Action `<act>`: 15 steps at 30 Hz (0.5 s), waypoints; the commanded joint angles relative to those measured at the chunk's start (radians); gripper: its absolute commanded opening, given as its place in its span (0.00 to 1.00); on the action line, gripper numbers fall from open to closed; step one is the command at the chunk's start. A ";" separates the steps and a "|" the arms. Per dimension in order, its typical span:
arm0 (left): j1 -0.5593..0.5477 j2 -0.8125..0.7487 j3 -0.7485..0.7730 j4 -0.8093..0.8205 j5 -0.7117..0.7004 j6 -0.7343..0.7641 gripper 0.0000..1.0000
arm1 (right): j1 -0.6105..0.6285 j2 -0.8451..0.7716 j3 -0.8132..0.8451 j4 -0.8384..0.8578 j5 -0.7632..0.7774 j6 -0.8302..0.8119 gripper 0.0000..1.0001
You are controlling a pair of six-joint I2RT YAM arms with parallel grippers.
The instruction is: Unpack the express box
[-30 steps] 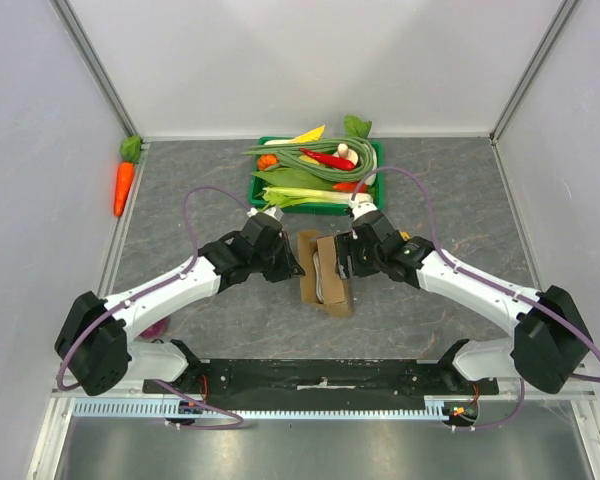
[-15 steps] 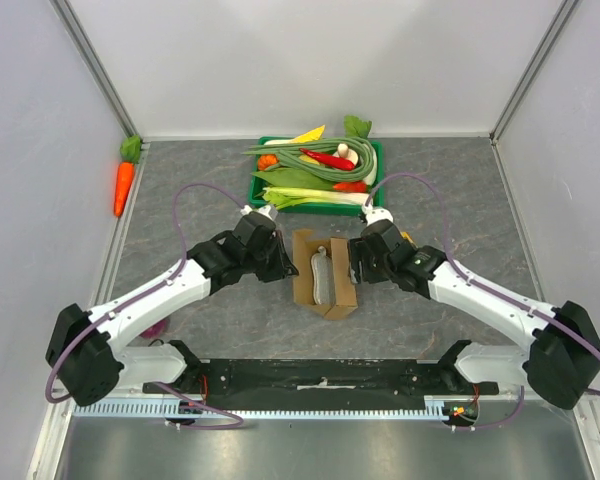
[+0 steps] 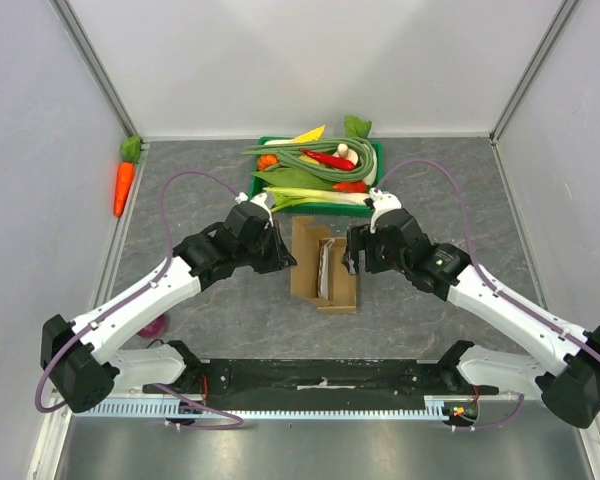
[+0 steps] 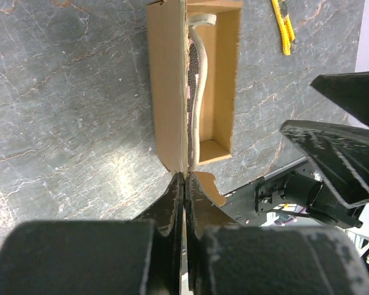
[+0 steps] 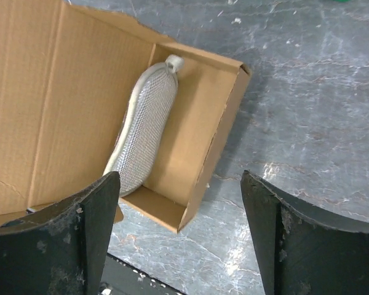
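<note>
The express box [image 3: 306, 262] is a small brown carton lying open in the middle of the table between both arms. In the left wrist view my left gripper [image 4: 184, 177] is shut, pinching the near end of the carton's [image 4: 167, 92] long wall. Inside the box [image 5: 190, 117] lies a flat white-grey mesh pouch [image 5: 144, 132] with a pink pattern along its edge [image 4: 192, 74]. My right gripper [image 5: 178, 178] stands wide open above the far half of the box's right side, holding nothing. Seen from the top, the left gripper [image 3: 283, 262] is at the box's left side and the right gripper [image 3: 350, 258] at its right.
A green tray [image 3: 376, 152] piled with vegetables stands right behind the box. A toy carrot [image 3: 124, 182] lies against the left wall. A yellow cutter [image 4: 283, 26] rests on the table to the right of the box. A small purple object [image 3: 156, 328] sits by the left arm's base.
The box has turned straighter and shifted a little away from the arms, still pinched by the left gripper. The right gripper has drawn back off the box and opened wider.
</note>
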 commanded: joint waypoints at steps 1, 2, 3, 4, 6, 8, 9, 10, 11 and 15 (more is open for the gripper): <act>0.001 -0.012 0.069 -0.050 -0.040 0.048 0.02 | 0.004 0.052 0.002 0.049 -0.076 -0.015 0.85; 0.003 -0.010 0.074 -0.056 -0.046 0.049 0.02 | 0.002 0.071 -0.017 0.072 -0.076 -0.018 0.82; 0.003 -0.009 0.079 -0.062 -0.046 0.049 0.02 | 0.004 0.081 -0.030 0.084 -0.077 -0.019 0.81; 0.001 -0.012 0.080 -0.067 -0.044 0.049 0.02 | 0.004 0.091 -0.041 0.095 -0.065 -0.018 0.79; 0.001 -0.012 0.083 -0.065 -0.043 0.051 0.02 | 0.002 0.118 -0.076 0.122 -0.054 -0.012 0.72; 0.001 -0.015 0.082 -0.071 -0.038 0.049 0.02 | 0.004 0.146 -0.100 0.127 -0.030 -0.003 0.63; 0.003 -0.018 0.083 -0.076 -0.044 0.049 0.02 | 0.005 0.154 -0.107 0.127 -0.024 0.006 0.61; 0.001 -0.023 0.083 -0.082 -0.044 0.048 0.02 | 0.004 0.161 -0.114 0.129 -0.018 0.013 0.59; 0.003 -0.024 0.083 -0.085 -0.046 0.046 0.02 | 0.004 0.166 -0.129 0.129 0.002 0.019 0.57; 0.003 -0.035 0.065 -0.097 -0.072 0.040 0.02 | 0.004 0.166 -0.153 0.127 0.022 0.042 0.53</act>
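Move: The striped pouch stands on edge in the open box's left half, about level with the right hand, some 7 cm to its left and 12 cm below. The green vegetable crate is about 25 cm ahead of that hand and 10 cm to its left; the yellow cutter lies some 9 cm ahead and 13 cm to its right, both on the table. From the left hand, the pouch lies roughly 2 cm ahead, 7 cm right and 13 cm lower. Towards the pouch and the box's right wall the right hand sinks about 9 cm, tipping some 10 degrees farther down, drifting a little left and then back right, and drawing back slightly late on. Its wide-open fingers narrow by about a third, still empty. The left hand keeps its pinch on the raised lid edge and eases it about 1 cm left. ##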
